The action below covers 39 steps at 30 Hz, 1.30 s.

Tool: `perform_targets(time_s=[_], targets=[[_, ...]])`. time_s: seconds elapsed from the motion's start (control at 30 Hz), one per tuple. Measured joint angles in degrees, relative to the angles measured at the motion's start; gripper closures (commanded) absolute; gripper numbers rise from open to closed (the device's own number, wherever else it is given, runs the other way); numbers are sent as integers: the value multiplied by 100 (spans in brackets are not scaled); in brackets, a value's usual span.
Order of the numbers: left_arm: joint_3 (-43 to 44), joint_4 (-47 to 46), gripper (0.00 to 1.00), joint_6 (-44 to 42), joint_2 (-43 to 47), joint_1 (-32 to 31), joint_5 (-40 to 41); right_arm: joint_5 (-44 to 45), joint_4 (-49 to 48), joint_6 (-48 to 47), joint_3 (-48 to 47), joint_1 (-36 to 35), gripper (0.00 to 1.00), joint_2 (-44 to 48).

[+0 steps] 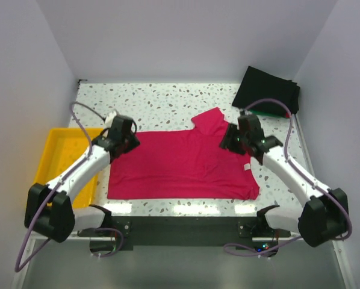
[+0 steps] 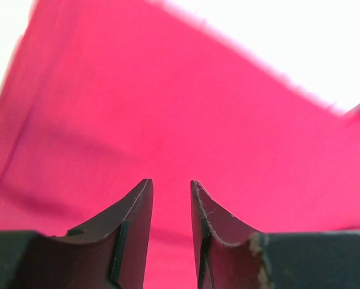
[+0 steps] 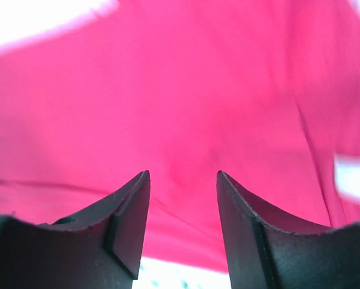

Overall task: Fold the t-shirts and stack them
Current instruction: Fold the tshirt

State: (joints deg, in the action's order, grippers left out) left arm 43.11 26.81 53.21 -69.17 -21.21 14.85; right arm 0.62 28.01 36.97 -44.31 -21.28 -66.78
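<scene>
A crimson-pink t-shirt (image 1: 180,165) lies flat across the middle of the table, one sleeve (image 1: 210,120) sticking out toward the back. Its white tag (image 1: 247,167) shows near the right edge. My left gripper (image 1: 127,139) hovers over the shirt's back left corner. In the left wrist view its jaws (image 2: 171,180) stand apart, only pink cloth (image 2: 168,108) beneath them. My right gripper (image 1: 231,137) is over the back right part, beside the sleeve. Its jaws (image 3: 183,173) are open above the cloth (image 3: 180,90), with the tag (image 3: 351,177) off to the right. Neither holds anything.
A folded black t-shirt (image 1: 267,90) lies at the back right corner with a green edge (image 1: 270,112) showing under it. A yellow tray (image 1: 62,162) sits at the table's left edge, beside the left arm. White walls close in the table on three sides.
</scene>
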Motion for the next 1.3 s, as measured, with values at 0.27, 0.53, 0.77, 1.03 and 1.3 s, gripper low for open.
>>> perform_targets(time_s=[0.27, 0.53, 0.77, 1.03, 1.3], targets=[[2933, -42, 65, -516, -2232, 1134, 503, -404, -678, -743, -3556, 398, 48, -2444], [3683, 470, 65, -791, -4002, 1397, 866, -813, -737, -1016, -4422, 732, 47, -4006], [3910, 710, 65, -785, -4452, 1397, 999, -905, -708, -1298, -4782, 715, 47, -4507], [3917, 796, 65, -726, -4452, 1397, 1113, -922, -708, -1416, -4900, 715, 47, -4769], [3917, 811, 65, -680, -4634, 1399, 1198, -938, -693, -1427, -4966, 726, 47, -5060]])
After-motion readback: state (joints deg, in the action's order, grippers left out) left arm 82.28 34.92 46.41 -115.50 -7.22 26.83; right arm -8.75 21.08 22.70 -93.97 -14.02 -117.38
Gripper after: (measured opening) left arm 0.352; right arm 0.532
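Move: The t-shirt's far-left corner lies about 15 cm ahead of the left hand, 10 cm to its left and 8 cm below; the yellow bin's middle is some 28 cm to that hand's left and 5 cm back. The t-shirt's far sleeve is roughly 29 cm ahead of the right hand, 6 cm left and 10 cm below. The white collar tag is about 10 cm right of the right hand and level with it, the black stack 45 cm ahead and 19 cm right, both some 9 cm lower. The t-shirt's far-left corner is where the left hand goes: empty and open, it arcs up and forward about 15 cm while drifting left, then sinks close over the corner, its left side rolling up and its fingers tipping down. The right hand, also open, swings up and forward some 24 cm towards the sleeve, then sinks back to its starting height, still well above the cloth. ##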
